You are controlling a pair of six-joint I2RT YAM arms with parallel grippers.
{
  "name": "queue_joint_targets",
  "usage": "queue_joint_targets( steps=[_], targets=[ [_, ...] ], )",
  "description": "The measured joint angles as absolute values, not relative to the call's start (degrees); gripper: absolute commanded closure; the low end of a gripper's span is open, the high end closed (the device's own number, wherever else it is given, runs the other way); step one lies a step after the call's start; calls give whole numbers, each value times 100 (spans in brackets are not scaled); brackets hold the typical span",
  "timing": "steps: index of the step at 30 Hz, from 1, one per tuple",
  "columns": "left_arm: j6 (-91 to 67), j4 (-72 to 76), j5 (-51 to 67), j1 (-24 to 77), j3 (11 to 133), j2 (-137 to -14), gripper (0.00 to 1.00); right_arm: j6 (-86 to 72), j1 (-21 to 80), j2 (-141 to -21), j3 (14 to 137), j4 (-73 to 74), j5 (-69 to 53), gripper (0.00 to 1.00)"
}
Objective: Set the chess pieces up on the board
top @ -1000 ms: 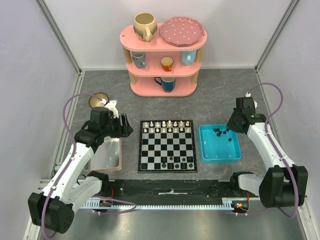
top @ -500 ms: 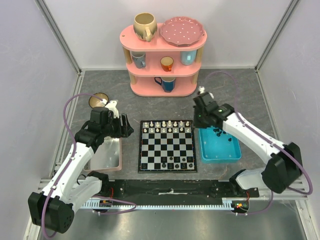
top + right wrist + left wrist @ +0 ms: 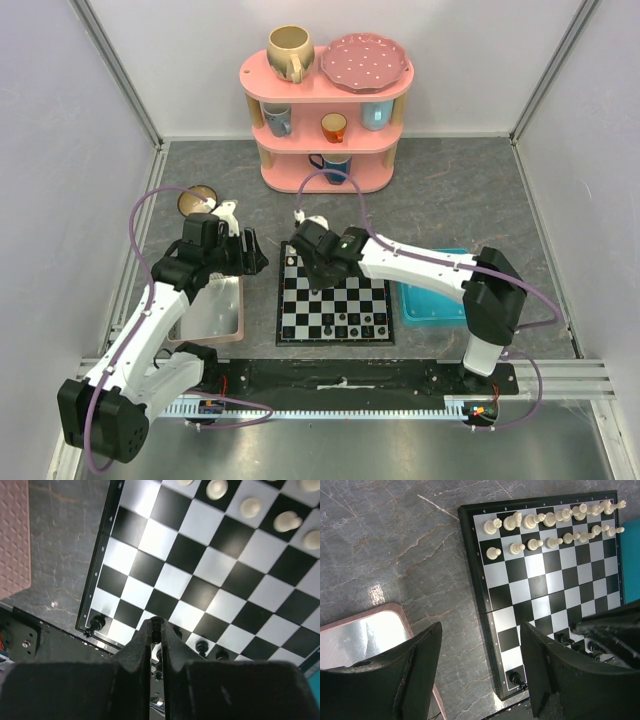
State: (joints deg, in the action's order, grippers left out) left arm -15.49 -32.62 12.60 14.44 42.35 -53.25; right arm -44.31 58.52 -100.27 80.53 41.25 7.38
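The board (image 3: 335, 295) lies in the middle of the table. Cream-white chess pieces (image 3: 550, 517) fill its two far rows. A few black pieces (image 3: 352, 320) stand near its front edge, and one black piece (image 3: 96, 623) stands on the near left corner square. My right gripper (image 3: 156, 627) hangs above the board's left half, shut on a small black piece (image 3: 156, 621) held between its fingertips. My left gripper (image 3: 481, 630) hovers open and holding nothing over the bare table just left of the board (image 3: 545, 585).
A blue tray (image 3: 430, 305) sits right of the board, partly hidden by the right arm. A pink-rimmed grey tray (image 3: 212, 310) lies on the left under the left arm. A pink shelf (image 3: 325, 120) with cups and a plate stands at the back; a small bowl (image 3: 197, 200) sits back left.
The right arm has swung left from the blue tray across to the board's left half, jaws staying shut. The left arm has not moved.
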Motion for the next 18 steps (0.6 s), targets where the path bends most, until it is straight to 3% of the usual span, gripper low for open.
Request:
queue_joint_targets(
  steps=[18],
  targets=[
    [-1549,-3262,1267,1444,4235,-5384,29,-5004,6661,-10315,7701,4080,980,92]
  ],
)
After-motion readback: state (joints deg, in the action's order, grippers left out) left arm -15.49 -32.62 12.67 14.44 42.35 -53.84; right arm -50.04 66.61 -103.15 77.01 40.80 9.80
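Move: The right hand holds a black piece and hovers over the board's middle. The empty white square beside the leftmost black piece of the second row from the near edge lies some 7 cm back, 1 cm left and 9 cm below. That leftmost piece stands about 7 cm back and 3 cm right, the next in its row 7 cm back and 6 cm right, and the near-left corner piece 10 cm back and 8 cm left. From the left hand, the square is roughly 11 cm back, 14 cm right and 12 cm below. Keeping its pinch on the black piece, the right hand draws back about 5 cm across the board towards its near edge and sinks about 4 cm on the way, edging roughly 1 cm left overall, so that the piece comes towards the empty white square left of the second row's black pieces. The wrist barely tilts, the fingers stay shut, and by the end the hand is slower but still going back and down, the held piece still above the board. ##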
